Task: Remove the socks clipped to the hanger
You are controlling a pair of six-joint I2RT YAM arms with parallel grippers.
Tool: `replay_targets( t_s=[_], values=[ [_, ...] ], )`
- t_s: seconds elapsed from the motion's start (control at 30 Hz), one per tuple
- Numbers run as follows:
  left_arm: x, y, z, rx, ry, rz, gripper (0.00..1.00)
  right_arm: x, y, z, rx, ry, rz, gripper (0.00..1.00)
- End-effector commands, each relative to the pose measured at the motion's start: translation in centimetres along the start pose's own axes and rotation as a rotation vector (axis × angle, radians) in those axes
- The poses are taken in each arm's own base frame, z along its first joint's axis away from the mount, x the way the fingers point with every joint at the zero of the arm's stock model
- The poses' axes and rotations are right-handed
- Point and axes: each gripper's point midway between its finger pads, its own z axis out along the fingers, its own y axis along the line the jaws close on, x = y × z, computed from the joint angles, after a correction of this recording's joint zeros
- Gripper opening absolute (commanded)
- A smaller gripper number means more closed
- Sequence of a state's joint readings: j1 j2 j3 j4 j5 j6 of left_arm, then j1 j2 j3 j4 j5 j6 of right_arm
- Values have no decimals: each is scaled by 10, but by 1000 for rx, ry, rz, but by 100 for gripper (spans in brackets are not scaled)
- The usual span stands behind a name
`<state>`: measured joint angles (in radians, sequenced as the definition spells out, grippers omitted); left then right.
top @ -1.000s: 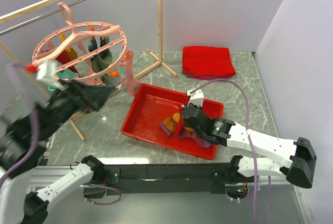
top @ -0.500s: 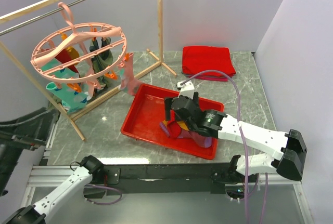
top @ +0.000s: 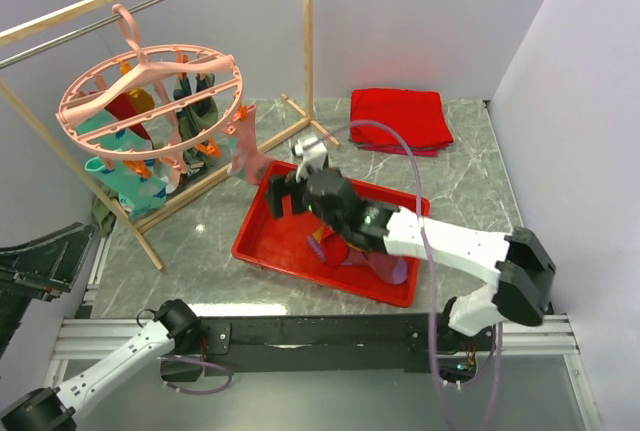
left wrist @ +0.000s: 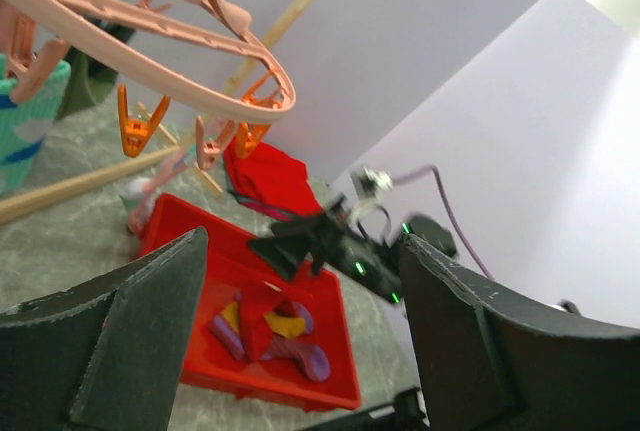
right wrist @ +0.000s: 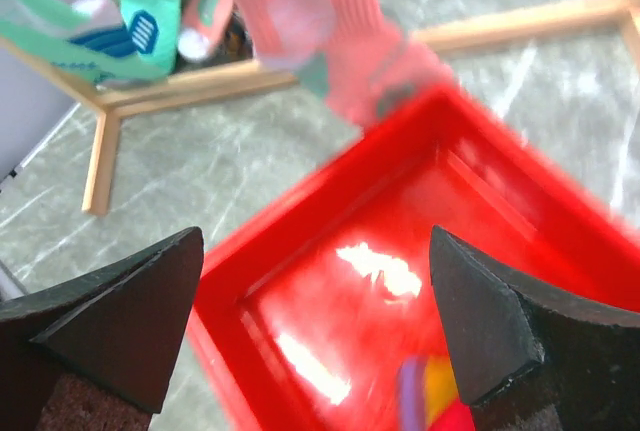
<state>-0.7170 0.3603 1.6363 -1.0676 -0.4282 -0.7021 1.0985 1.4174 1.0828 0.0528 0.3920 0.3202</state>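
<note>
The round pink hanger (top: 150,101) hangs from the metal bar at the far left. Teal (top: 125,176), maroon (top: 125,111), dark green (top: 195,101) and pink (top: 243,146) socks are clipped to it. My right gripper (top: 285,196) is open and empty above the red tray's far left corner, just short of the pink sock (right wrist: 320,21). It shows open in the right wrist view (right wrist: 315,321). My left gripper (left wrist: 300,351) is open and empty, low at the left, looking up at the hanger's rim (left wrist: 200,41). Only dark parts of that arm (top: 45,256) show from above.
The red tray (top: 262,241) holds several loose socks (top: 345,251), purple, yellow and red. A folded red cloth (top: 400,116) lies at the back right. The wooden rack's post (top: 307,41) and floor bars (top: 200,191) stand around the hanger.
My right gripper has left the socks in the tray and moved far-left toward the pink sock. My left arm has pulled back from under the hanger to the lower left edge.
</note>
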Motion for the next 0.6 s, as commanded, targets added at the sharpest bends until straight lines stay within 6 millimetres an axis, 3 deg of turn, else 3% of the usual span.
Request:
replay_targets(
  t_s=[0.0,0.1,0.17,0.2,0.23,0.5,0.57],
  values=[
    [9,3,-1,24,65,-71,81,-63,22,24,-300,-108,-104,100],
    [15,0,2,55,97,-84,80,-75,18,40,-404,-107,-151,100],
    [17,-2,6,60,105,-84,80,-64,12,58,-431,-76,-195,100],
    [18,-3,7,66,112,-82,80,-71,14,61,-476,-85,-212,100],
    [20,-5,10,69,121,-75,80,-59,11,73,-482,-58,-231,100],
    [36,-17,31,92,150,-64,79,-54,-1,118,-617,-115,-243,100],
    [42,-16,35,88,160,-59,79,-42,-5,135,-634,-97,-265,100]
  ],
)
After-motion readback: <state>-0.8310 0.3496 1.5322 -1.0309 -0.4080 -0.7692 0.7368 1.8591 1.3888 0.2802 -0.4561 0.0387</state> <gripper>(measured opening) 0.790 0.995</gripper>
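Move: The pink sock hangs from the hanger's right-hand clip; its middle is about 13 cm ahead of my right hand, 12 cm to the left and a few cm higher. The tray's middle lies roughly 20 cm below that hand, 4 cm back and 8 cm to the right. The dark green sock hangs some 11 cm left of the pink one and 5 cm farther out. From my high left hand, the pink sock is about 32 cm ahead, 20 cm right and 22 cm lower. With the fingers staying wide open and empty, I sweep my right hand about 11 cm forward and 6 cm left over the tray towards the pink sock, swinging it some 30 degrees counter-clockwise so the fingers face the sock from the right. I rise slightly at first, then dip below my starting height. My left hand, also open, eases a few centimetres right and slightly down. ##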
